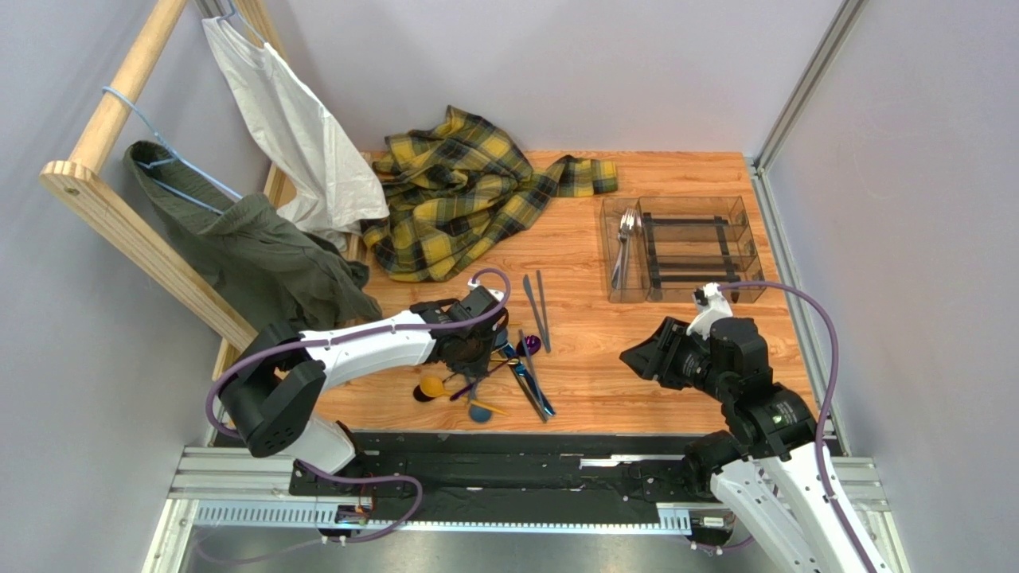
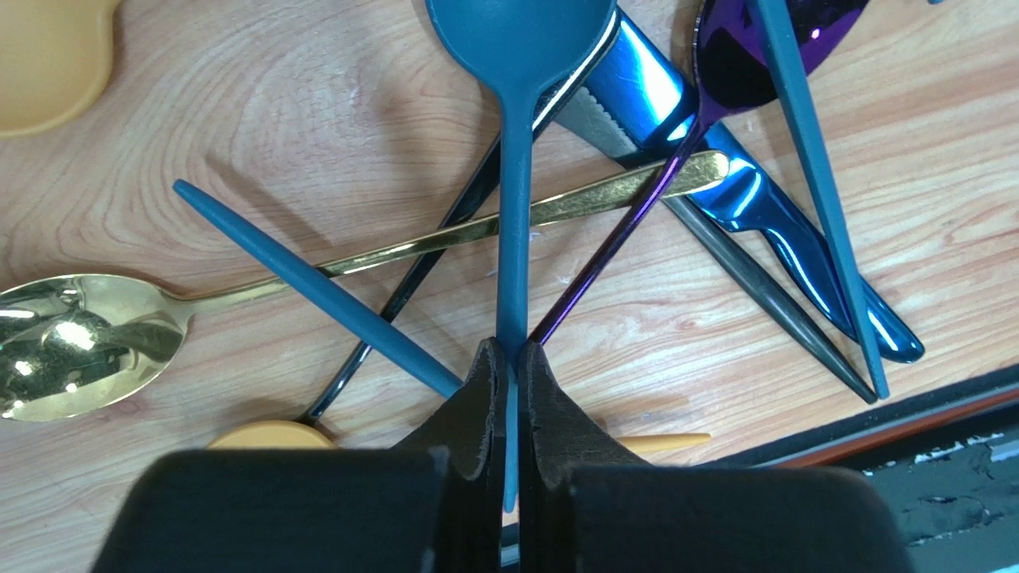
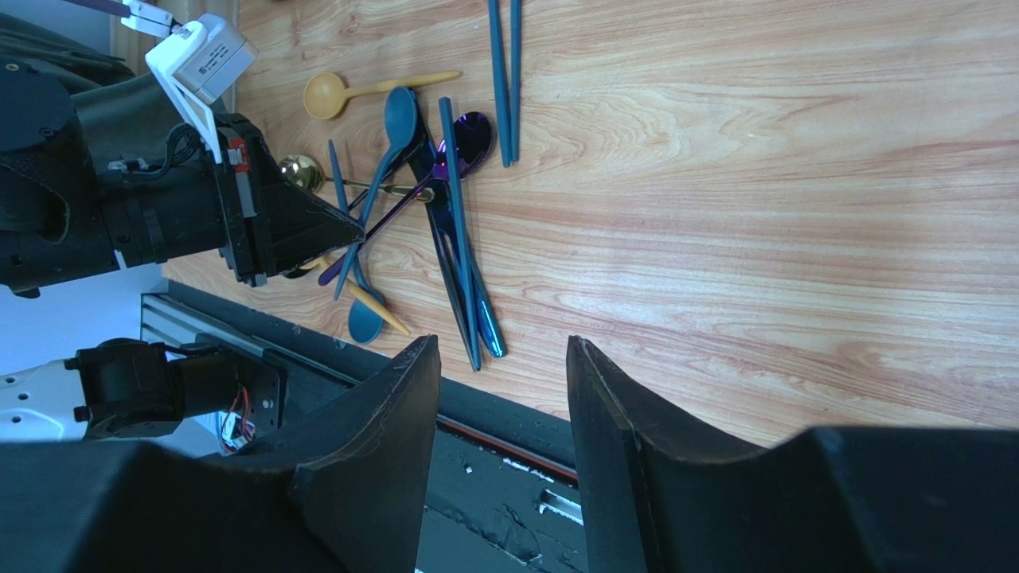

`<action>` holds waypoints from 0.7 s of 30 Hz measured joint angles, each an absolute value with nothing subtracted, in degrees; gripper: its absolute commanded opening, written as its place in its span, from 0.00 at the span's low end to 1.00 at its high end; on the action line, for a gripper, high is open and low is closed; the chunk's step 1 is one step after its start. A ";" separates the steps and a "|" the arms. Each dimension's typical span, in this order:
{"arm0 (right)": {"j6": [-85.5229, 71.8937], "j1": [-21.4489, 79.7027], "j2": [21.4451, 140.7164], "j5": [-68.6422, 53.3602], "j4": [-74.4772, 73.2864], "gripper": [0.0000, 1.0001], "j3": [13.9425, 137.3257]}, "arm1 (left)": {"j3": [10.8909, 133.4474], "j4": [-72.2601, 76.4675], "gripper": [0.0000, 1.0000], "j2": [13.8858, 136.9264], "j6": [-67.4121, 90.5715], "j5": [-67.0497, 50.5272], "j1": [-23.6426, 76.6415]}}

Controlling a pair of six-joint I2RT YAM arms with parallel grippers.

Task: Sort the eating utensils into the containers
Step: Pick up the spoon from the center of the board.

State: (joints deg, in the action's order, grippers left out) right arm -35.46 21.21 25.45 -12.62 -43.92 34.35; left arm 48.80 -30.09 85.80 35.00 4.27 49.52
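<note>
A loose pile of eating utensils (image 1: pixel 496 364) lies on the wooden table near its front edge. My left gripper (image 2: pixel 511 358) is shut on the handle of a teal spoon (image 2: pixel 517 143), whose bowl points away from me. Around it lie a gold spoon (image 2: pixel 84 340), a purple spoon (image 2: pixel 766 48), a blue knife (image 2: pixel 718 167) and a teal stick (image 2: pixel 311 287). Two teal sticks (image 1: pixel 539 305) lie apart behind the pile. The clear containers tray (image 1: pixel 748 239) stands at the back right with silver cutlery (image 1: pixel 623 245) in its left compartment. My right gripper (image 3: pixel 502 346) hovers open and holds nothing.
A yellow plaid shirt (image 1: pixel 461 191) is heaped at the back of the table. A wooden rack (image 1: pixel 132 227) on the left carries a white garment (image 1: pixel 293 131) and a green one (image 1: pixel 251 251). A black rail (image 1: pixel 514 460) runs along the front edge.
</note>
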 measured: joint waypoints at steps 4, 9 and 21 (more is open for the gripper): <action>-36.10 21.21 25.45 -13.74 -43.86 0.47 34.35 | 49.10 -30.98 0.00 85.95 35.00 4.91 49.52; -36.29 21.21 26.46 -15.35 -43.35 0.53 34.35 | 49.10 -32.14 0.00 84.42 34.85 5.10 49.67; -39.09 21.21 28.03 -20.75 -37.47 0.78 33.28 | 51.99 -32.69 0.00 75.48 34.20 7.66 57.21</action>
State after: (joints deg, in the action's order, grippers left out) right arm -39.09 21.21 28.03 -20.75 -37.47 33.28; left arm 51.99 -32.69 75.48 34.20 7.66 57.21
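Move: The left hand is already shut on the lower handle of the blue spoon, whose middle lies about 4 cm ahead and 2 cm right of it, bowl outward. Some 2 cm below are the gold spoon, 4 cm ahead and 1 cm left; the purple spoon, 2 cm ahead and 4 cm right; and the blue knife, 1 cm ahead and 9 cm right. From the right hand, the blue spoon lies roughly 26 cm left, 4 cm ahead and 14 cm down; the knife is 18 cm left, 1 cm ahead and 14 cm down. Upward after a brief hold, the left hand lifts the blue spoon off the pile by about 6.5 cm, keeping its pinch on the handle, then also swings some 3 cm right while easing slightly back, the wrist tilting and turning a little clockwise. The right hand drifts about 3 cm left towards it, rising slightly, its empty fingers opening wider. ##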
